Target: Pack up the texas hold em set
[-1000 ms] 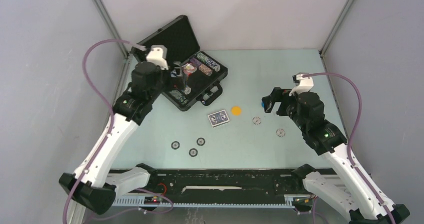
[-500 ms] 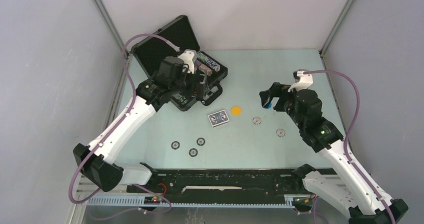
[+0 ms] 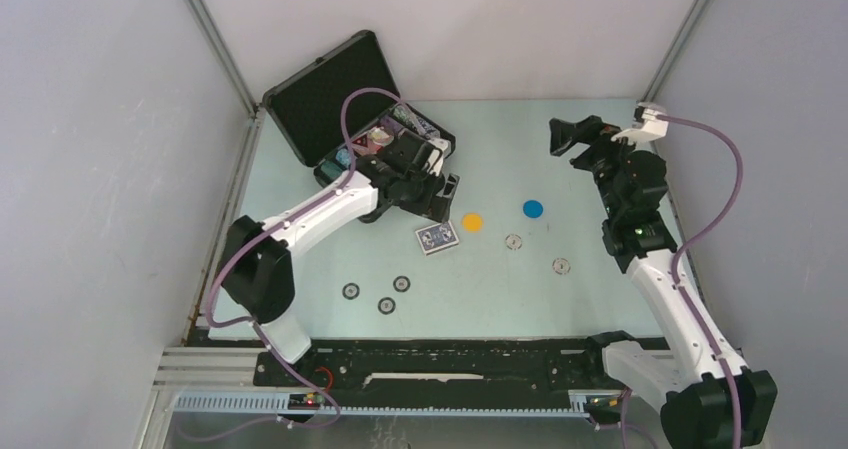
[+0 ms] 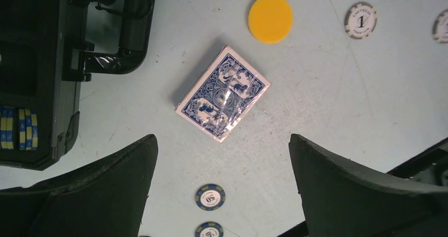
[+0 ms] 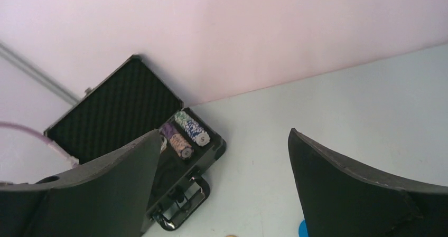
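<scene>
The black briefcase (image 3: 330, 84) stands open at the back left, with patterned chip rows (image 3: 415, 129) in its base. My left gripper (image 3: 440, 194) hangs open beside the case handle (image 4: 121, 36), with nothing between its fingers. The blue-backed card deck (image 4: 223, 93) lies on the table just ahead of my left gripper (image 4: 222, 142). An orange disc (image 3: 472, 222) and a blue disc (image 3: 533, 209) lie on the table to the right of the deck (image 3: 437, 237). My right gripper (image 3: 575, 134) is raised at the back right, open and empty, facing the briefcase (image 5: 116, 110).
Two grey chips (image 3: 513, 241) (image 3: 561, 265) lie right of the deck. Three dark chips (image 3: 351, 291) (image 3: 401, 283) (image 3: 386, 305) lie nearer the front. Enclosure walls stand close on the left, back and right. A black rail (image 3: 440, 364) runs along the front edge.
My left gripper swung from over the briefcase down and right to above the deck. My right gripper drew away from the blue disc toward the back right; the disc now lies uncovered.
</scene>
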Tool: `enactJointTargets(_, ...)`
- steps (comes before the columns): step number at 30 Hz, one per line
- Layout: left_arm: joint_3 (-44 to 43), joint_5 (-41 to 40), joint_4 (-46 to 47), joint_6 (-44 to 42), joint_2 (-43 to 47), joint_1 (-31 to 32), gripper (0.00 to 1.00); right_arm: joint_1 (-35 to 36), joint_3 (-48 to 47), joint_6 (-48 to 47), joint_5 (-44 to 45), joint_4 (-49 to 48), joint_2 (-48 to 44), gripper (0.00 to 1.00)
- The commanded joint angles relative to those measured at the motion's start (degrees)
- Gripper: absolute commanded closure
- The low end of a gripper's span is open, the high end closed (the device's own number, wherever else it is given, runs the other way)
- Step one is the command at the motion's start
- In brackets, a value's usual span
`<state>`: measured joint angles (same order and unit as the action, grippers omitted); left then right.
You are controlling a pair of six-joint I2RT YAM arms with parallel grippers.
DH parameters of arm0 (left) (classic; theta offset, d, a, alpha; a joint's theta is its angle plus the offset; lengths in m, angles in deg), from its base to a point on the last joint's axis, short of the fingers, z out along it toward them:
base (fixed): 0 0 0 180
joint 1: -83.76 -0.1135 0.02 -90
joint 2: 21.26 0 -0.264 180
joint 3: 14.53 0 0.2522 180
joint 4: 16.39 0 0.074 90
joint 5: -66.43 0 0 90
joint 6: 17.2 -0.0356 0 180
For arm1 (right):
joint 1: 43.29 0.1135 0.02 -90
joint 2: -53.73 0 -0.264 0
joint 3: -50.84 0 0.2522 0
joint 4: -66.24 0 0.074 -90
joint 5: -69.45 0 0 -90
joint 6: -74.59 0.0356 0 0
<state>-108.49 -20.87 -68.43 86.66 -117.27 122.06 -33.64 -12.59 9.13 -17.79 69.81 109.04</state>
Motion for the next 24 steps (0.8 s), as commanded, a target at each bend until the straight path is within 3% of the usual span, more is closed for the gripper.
enactJointTargets(1,-0.83,-2.3,3.25,-6.02,-0.78,1.95,0.0,-0.5,4.1,-5.8,-9.03,-9.8,1.73,0.0)
enactJointTargets(5,-3.74,-2.15,-0.08,-13.13,-5.68,2.45,0.0,-0.89,11.53,-11.93,-12.83,-15.09,2.23,0.0)
enactJointTargets(8,-3.51,2.98,-1.16,-18.72,-7.77,2.45,0.0,-1.4,15.96,-15.18,-13.98,-18.95,1.68,0.0)
enactJointTargets(12,-6.38,0.85,-1.49,-19.94,-12.73,2.5,0.02,0.06,16.01,-17.31,-17.97,-19.98,0.73,0.0)
enactJointTargets(24,-13.97,-1.21,-3.07,-23.78,-20.57,3.03,0.03,2.2,16.8,-20.23,-14.73,-19.62,-0.07,0.0)
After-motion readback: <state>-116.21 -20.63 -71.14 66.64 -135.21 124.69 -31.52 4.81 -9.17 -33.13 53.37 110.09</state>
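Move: The card deck lies almost under the open left hand, some 14 cm below, perhaps 1 cm back and 1 to its left. From that hand, the yellow button is about 3 cm ahead and 8 right, and the case handle 11 ahead and 5 left. From the right hand, high up, the blue button is about 2 cm ahead, level sideways, and 34 below; the deck is roughly 5 back and 25 left. Down towards the card deck goes the left hand, about 9 cm with only a small drift right, turning some 20 degrees clockwise and rolling its left side up; the fingers stay wide open, still clear of the deck. Meanwhile the open right hand sinks almost 12 cm, climbs back a little, and shifts about 5 cm left, turning counter-clockwise. ##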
